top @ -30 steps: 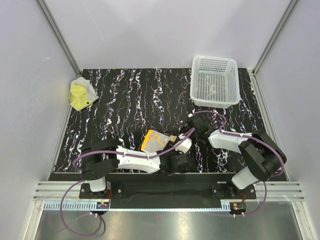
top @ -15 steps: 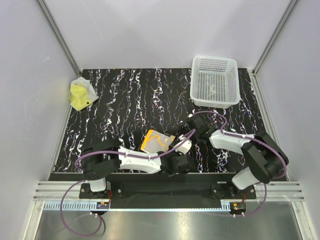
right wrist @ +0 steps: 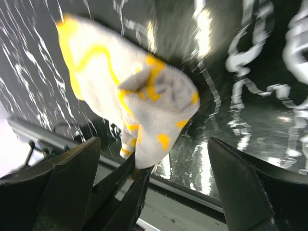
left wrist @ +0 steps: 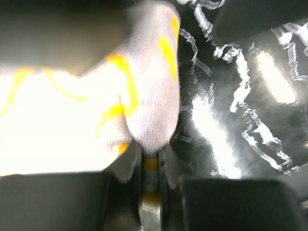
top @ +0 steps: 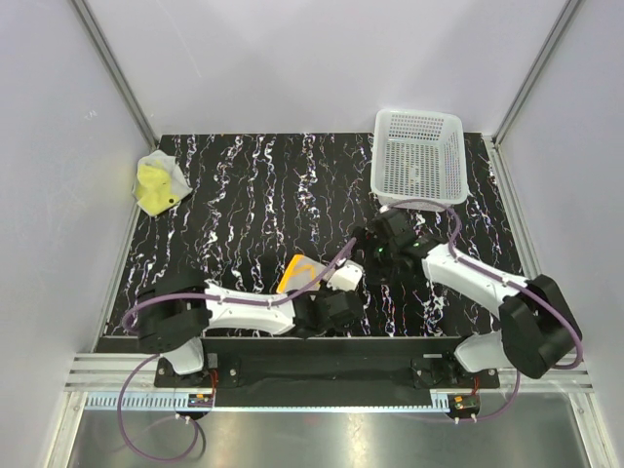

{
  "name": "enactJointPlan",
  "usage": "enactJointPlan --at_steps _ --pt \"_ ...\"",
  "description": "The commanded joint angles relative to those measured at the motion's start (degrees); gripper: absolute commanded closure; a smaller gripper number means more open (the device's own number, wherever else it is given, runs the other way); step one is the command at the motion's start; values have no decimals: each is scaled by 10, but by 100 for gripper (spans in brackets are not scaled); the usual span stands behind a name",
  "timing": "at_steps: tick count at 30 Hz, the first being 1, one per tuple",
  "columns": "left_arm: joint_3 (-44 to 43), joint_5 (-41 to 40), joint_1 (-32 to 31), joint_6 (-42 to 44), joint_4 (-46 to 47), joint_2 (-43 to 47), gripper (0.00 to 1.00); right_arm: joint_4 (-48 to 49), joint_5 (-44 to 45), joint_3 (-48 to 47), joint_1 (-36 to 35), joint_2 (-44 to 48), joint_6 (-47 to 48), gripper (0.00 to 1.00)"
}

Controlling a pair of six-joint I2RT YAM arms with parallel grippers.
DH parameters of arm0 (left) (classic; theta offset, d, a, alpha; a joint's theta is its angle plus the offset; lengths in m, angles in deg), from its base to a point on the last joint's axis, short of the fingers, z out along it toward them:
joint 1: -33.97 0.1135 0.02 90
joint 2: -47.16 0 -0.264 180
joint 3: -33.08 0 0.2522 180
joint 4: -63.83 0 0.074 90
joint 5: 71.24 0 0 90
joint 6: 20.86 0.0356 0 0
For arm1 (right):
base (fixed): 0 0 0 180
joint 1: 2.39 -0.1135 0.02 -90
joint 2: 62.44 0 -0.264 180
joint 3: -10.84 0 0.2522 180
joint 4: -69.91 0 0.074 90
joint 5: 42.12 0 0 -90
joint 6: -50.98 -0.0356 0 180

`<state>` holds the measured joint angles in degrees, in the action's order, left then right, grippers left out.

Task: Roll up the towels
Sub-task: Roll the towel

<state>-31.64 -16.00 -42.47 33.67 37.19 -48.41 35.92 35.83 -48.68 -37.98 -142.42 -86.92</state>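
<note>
The orange towel [top: 298,272] lies bunched near the table's front edge; its underside shows white with yellow squiggles [right wrist: 139,101]. My left gripper [left wrist: 150,156] is shut on one end of it, with cloth pinched between the jaws. My right gripper [right wrist: 154,144] stands wide open over the towel [top: 369,253], a finger on each side and touching nothing. The yellow towel [top: 156,183] sits crumpled at the table's far left edge, away from both grippers.
A white perforated basket [top: 419,190] stands at the back right, just beyond the right arm. A metal rail [top: 322,375] runs along the near edge, and white walls close in both sides.
The left gripper shut on the orange towel's end. The right gripper opened wide and let the towel go, its arm swinging out to the right.
</note>
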Motion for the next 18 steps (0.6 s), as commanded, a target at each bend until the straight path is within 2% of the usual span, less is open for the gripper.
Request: enactJointPlan --at_steps 1,4,8,10,16,18 --pt "20 67 11 -25 32 39 100 -68 40 -33 59 47 29 0" --pt "40 94 24 -36 52 56 100 -88 43 -40 95 79 36 0" --pt "78 138 45 -56 93 80 100 -93 41 -35 98 113 33 0" --pt "97 172 63 -65 127 93 100 -76 13 -10 99 130 19 0" --pt "166 269 111 -82 233 122 100 99 -117 118 98 200 -25 0" --pt "178 297 131 -89 249 129 100 140 -133 140 98 217 -32 0"
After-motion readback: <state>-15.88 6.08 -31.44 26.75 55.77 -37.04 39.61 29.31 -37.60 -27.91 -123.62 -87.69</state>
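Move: The towel's rolled end is already pinched in the left gripper; its middle lies about 5 cm to that hand's left, 3 cm ahead and 2 cm below, with the yellow-edged flat end some 10 cm left and 4 cm ahead. From the open right gripper, the towel's middle is about 8 cm left, 6 cm back and 6 cm below; the white basket is some 20 cm ahead and 14 cm right, about 3 cm lower. Keep the left fingers shut on the rolled end of the towel and hold that gripper nearly in place, tilting it some 25 degrees so its body leans left and the fingers point more to the right. Swing the empty, still wide-open right gripper about 6 cm right, rising and going slightly forward, then ease it back 3 cm or so while it stays raised. ##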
